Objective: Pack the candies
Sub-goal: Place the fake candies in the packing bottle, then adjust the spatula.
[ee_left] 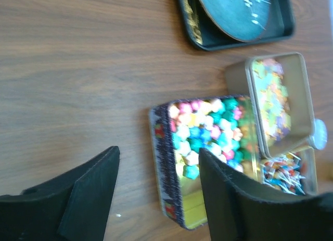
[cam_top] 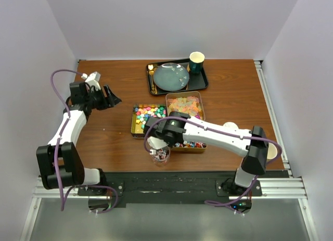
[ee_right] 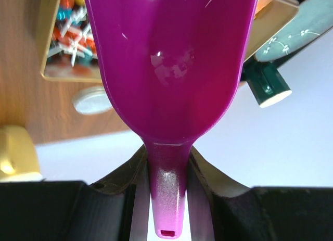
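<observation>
The candies sit in three open tins: bright cubes [cam_top: 148, 116], pale gummies [cam_top: 184, 104] and red-blue-white wrapped pieces [cam_top: 190, 144]. A small clear cup [cam_top: 160, 155] near the table's front edge holds some wrapped pieces. My right gripper [cam_top: 156, 142] hovers high above the tins. In the right wrist view it [ee_right: 167, 155] is shut on the handle of the purple scoop [ee_right: 171, 69], whose bowl looks empty. My left gripper [cam_top: 107, 98] is open and empty left of the cube tin [ee_left: 208, 142].
A black tray [cam_top: 202, 80] at the back holds a teal plate [cam_top: 170, 76] and a green cup [cam_top: 196, 62]. A white lid [cam_top: 229, 127] lies right of the tins. A yellow cup [cam_top: 271, 152] stands at the right edge by the right arm.
</observation>
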`<state>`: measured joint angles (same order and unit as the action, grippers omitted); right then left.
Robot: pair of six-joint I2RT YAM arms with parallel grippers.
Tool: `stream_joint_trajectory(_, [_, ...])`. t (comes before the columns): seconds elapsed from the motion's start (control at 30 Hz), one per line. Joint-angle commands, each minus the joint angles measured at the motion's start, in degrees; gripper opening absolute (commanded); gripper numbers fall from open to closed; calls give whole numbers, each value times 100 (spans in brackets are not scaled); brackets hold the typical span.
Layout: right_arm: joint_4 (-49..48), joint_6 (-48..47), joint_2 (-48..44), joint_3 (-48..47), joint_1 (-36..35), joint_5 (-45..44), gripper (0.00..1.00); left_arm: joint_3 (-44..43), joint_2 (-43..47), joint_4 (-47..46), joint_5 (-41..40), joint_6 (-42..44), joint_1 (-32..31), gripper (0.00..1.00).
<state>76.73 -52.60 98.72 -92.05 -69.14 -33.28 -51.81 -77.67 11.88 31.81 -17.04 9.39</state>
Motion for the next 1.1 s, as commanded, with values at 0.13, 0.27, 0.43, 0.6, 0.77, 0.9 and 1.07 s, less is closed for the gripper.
stream_joint_trajectory(0.13, [1231, 1014, 156, -1095, 1419, 1664, 0, 557, 349, -1543, 2815, -833, -103, 0])
stream_joint_trajectory(0.27, [950, 1103, 446, -1227, 1702, 2053, 0, 953, 340, -3215, 4148, -2082, -621, 0])
stream_joint_trajectory(0.43, [975, 1173, 894, -1789, 1703, 2378, 0, 998, 86, -3622, 4290, -2304, -1394, 0])
stream_joint_trajectory(0.6, [1011, 1190, 1071, -2352, 1694, 2510, 0, 595, -432, -3194, 4193, -1989, -1545, 0])
stream_joint_trajectory(0.77, [967, 1331, 870, -2713, 1703, 2844, 0, 347, -793, -2462, 4079, -1443, -1580, 0])
stream_joint_trajectory(0.9, [940, 1366, 641, -2696, 1703, 3108, 0, 286, -1039, -2489, 4052, -1408, -1642, 0])
stream_joint_trajectory(1.07, [826, 1357, 473, -2537, 1772, 3099, 0, 163, -1250, -2638, 3938, -1478, -1677, 0])
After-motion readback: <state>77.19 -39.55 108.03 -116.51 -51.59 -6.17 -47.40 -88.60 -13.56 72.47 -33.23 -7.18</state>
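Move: My left hand, open and empty, has the star-candy box about 16 cm to its right, 4 cm back and 13 cm below. The jelly-candy box is some 34 cm to its right. My right hand still holds the purple scoop over the bottle, which stands about 8 cm left and 9 cm back of it. From that hand the star-candy box lies roughly 10 cm ahead and 13 cm left, and the lollipop box nearly underneath, 4 cm to the right. My left hand snaps shut on nothing and swings some 17 cm right and 8 cm back over the star-candy box, turning clockwise about 45 degrees, rising first, then sinking partway. Keeping its grip on the handle, my right hand carries the scoop off the bottle about 5 cm forward, dips and comes up again while shifting left, rolling so the bowl levels out towards my closed left fingertips. ##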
